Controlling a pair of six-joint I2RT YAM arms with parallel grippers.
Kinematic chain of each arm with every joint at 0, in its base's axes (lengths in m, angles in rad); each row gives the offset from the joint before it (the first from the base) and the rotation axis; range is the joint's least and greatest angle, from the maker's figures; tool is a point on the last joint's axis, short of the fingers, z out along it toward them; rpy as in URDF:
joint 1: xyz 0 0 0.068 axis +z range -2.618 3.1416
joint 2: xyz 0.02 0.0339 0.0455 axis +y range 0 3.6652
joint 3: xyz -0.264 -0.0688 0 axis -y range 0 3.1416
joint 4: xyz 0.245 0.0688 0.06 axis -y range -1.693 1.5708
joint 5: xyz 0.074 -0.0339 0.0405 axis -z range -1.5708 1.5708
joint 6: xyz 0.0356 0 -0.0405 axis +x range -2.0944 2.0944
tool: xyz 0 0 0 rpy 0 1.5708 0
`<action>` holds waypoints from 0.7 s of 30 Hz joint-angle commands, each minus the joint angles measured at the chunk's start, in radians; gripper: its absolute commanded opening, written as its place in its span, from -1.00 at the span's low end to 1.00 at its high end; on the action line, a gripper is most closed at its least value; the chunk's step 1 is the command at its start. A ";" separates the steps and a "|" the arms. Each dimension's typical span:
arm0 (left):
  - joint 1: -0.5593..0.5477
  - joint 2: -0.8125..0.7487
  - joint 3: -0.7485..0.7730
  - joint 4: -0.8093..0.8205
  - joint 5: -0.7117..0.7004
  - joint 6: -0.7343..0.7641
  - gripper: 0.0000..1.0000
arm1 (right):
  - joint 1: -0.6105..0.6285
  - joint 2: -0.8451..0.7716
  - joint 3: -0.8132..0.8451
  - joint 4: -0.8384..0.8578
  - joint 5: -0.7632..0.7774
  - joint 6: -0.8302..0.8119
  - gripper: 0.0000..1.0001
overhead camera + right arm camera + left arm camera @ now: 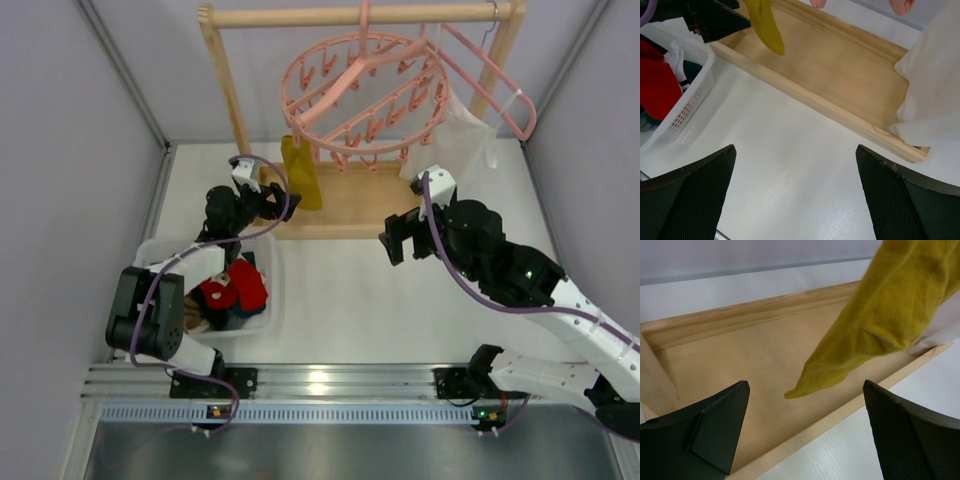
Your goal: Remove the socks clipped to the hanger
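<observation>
One mustard yellow sock (300, 172) hangs from a clip on the round pink hanger (365, 95), its toe just above the wooden rack base. My left gripper (280, 200) is open right beside the toe. In the left wrist view the sock (880, 325) dangles just ahead of the open left gripper (805, 390), untouched. My right gripper (395, 237) is open over the bare table in front of the rack, holding nothing (795, 150). In the right wrist view the sock (767, 25) hangs at the top left. A red sock (240, 285) and dark ones lie in the basket.
The white plastic basket (160, 250) sits under my left arm. The wooden rack base (350, 205) lies behind both grippers, its post (225, 90) at the left. A white cloth bag (450, 140) hangs on a plain pink hanger (505, 90) at the right.
</observation>
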 commanded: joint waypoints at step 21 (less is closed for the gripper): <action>0.011 0.135 0.193 0.230 0.000 -0.095 -1.00 | -0.005 -0.016 -0.011 0.083 -0.110 -0.059 0.99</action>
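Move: The yellow sock, last one on the hanger, hangs just in front of the open left hand: its middle is about 5 cm ahead, 4 cm to the right and 5 cm up. The pink hanger ring's centre lies some 8 cm ahead, 17 cm right and 17 cm above that hand; the sock bin is roughly 20 cm back, 18 cm left and 20 cm below. From the right hand the sock is about 22 cm ahead, 18 cm left and 7 cm lower. The left hand goes about 4 cm each forward, up and to its right, wide open, bringing the yellow sock between its fingers while the wrist swings some 15 degrees clockwise and the fingertips tilt up a little. Once up beside the sock, the fingers close fully and pinch its hanging cloth around the middle, above the toe, as the hand edges on forward, drifts about 1 cm back left and loses part of the clockwise turn. ##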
